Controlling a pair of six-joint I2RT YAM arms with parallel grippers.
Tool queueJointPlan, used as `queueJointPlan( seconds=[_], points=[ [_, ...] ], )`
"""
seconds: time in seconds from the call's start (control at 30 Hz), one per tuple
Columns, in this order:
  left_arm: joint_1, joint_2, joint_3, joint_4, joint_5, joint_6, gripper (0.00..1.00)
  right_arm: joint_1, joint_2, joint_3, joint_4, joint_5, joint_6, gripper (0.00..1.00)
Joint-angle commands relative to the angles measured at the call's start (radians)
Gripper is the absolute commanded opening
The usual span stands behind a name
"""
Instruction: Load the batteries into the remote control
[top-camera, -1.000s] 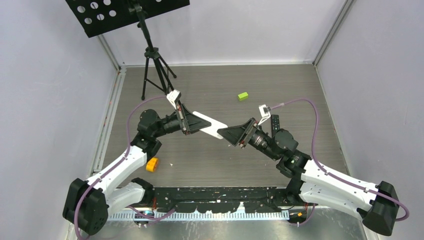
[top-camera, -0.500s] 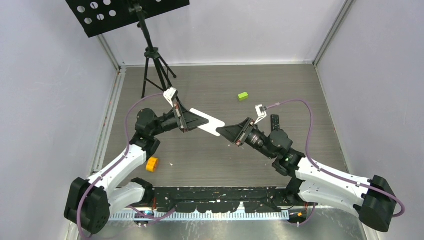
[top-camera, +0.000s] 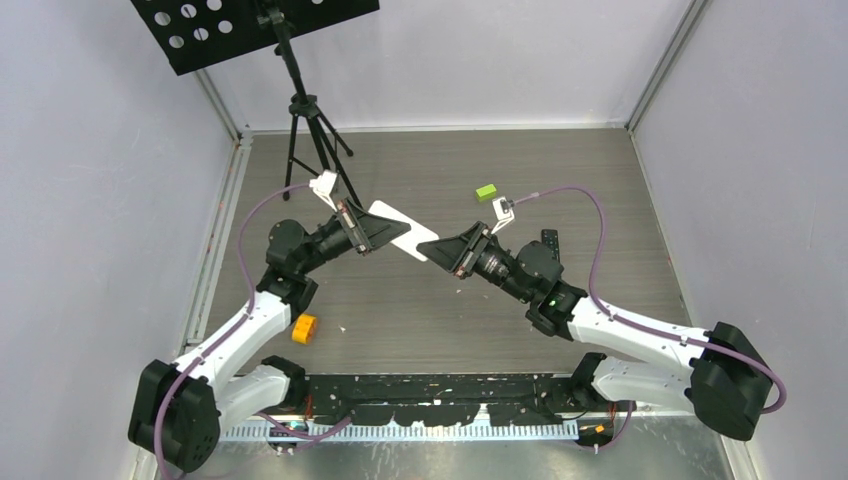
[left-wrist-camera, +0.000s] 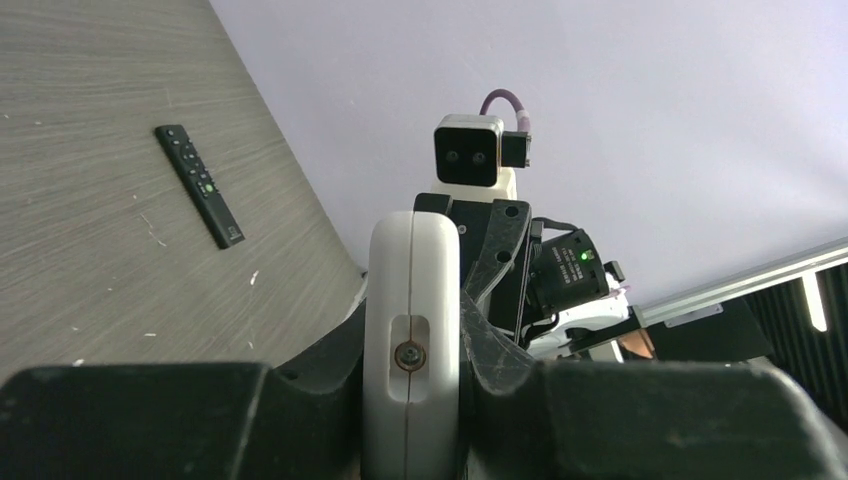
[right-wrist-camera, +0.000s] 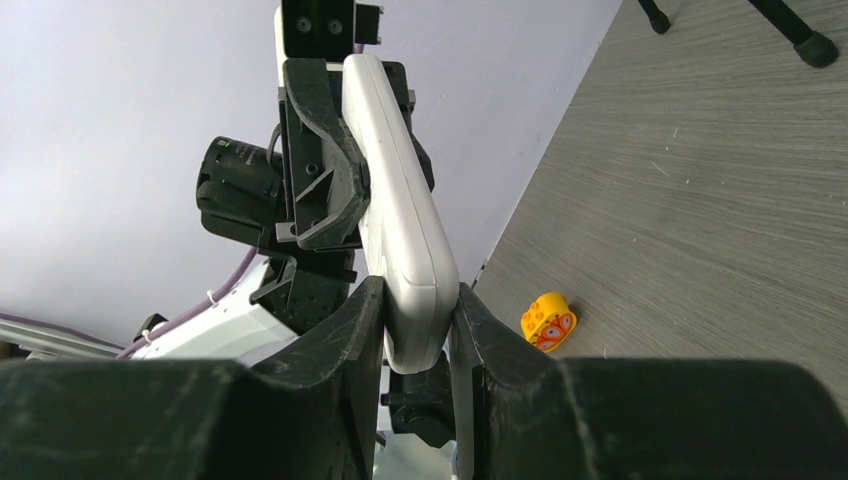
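Note:
A white remote control (top-camera: 400, 230) is held in the air between both arms, above the table's middle. My left gripper (top-camera: 372, 229) is shut on its left end, where a small screw shows in the left wrist view on the remote's (left-wrist-camera: 411, 345) edge. My right gripper (top-camera: 434, 250) is shut on the opposite end; in the right wrist view its jaws pinch the rounded tip of the remote (right-wrist-camera: 405, 220). No batteries show in any view.
A slim black remote (top-camera: 550, 243) lies on the table by the right arm, and it (left-wrist-camera: 199, 185) shows in the left wrist view too. Also here are a lime-green block (top-camera: 486, 192) at the back, an orange block (top-camera: 304, 328) front left, and a tripod (top-camera: 305, 135) back left.
My right gripper has shut on the free end of the white remote. Both arms and the remote have shifted left and toward the back of the table.

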Motion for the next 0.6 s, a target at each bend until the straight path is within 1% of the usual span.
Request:
queueJointPlan(
  seconds=[0.0, 0.1, 0.2, 0.23, 0.27, 0.33, 0.37, 0.4, 0.43, 0.57],
  points=[
    [-0.095, -0.031, 0.031, -0.107, 0.164, 0.080, 0.00, 0.008, -0.002, 0.029, 0.009, -0.075, -0.065, 0.07],
    [-0.094, -0.034, 0.040, -0.105, 0.160, 0.102, 0.00, -0.010, -0.058, -0.001, -0.008, -0.101, -0.097, 0.07],
    [-0.095, -0.023, 0.037, -0.064, 0.172, 0.083, 0.00, -0.016, -0.100, -0.001, -0.049, -0.149, -0.148, 0.08],
    [-0.094, -0.018, 0.035, -0.043, 0.178, 0.070, 0.00, -0.016, -0.108, 0.010, -0.074, -0.173, -0.171, 0.15],
    [-0.094, -0.013, 0.034, -0.025, 0.184, 0.057, 0.00, -0.016, -0.110, 0.024, -0.102, -0.196, -0.189, 0.25],
    [-0.094, -0.009, 0.040, -0.006, 0.200, 0.048, 0.00, -0.017, -0.115, 0.068, -0.188, -0.234, -0.237, 0.48],
    [-0.094, -0.009, 0.045, -0.006, 0.212, 0.051, 0.00, -0.019, -0.117, 0.087, -0.229, -0.251, -0.262, 0.54],
    [-0.094, -0.010, 0.049, -0.011, 0.227, 0.059, 0.00, -0.023, -0.118, 0.107, -0.275, -0.268, -0.286, 0.58],
    [-0.094, -0.012, 0.054, -0.018, 0.244, 0.070, 0.00, -0.029, -0.119, 0.123, -0.312, -0.290, -0.322, 0.60],
    [-0.094, -0.030, 0.060, -0.054, 0.281, 0.121, 0.00, -0.052, -0.126, 0.192, -0.448, -0.382, -0.408, 0.64]
  ],
)
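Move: The white remote is held between both hands: its middle sits right at the left hand's pads, and lies about 3 cm ahead, 3 cm left and slightly above the right hand, which pinches its near right end. From the left hand, the yellow block is some 22 cm left and 5 cm back, about 28 cm below on the table. The black remote lies roughly 14 cm ahead and 27 cm right of the right hand, some 27 cm below. Backward together, both hands carry the white remote towards the bases; the left goes about 6 cm back and a little right, keeping its pinch and swinging some 15 degrees clockwise. The right retreats about 4 cm, then midway spreads its fingers off the remote's end while its wrist rolls and turns counter-clockwise, lifting its tips. ##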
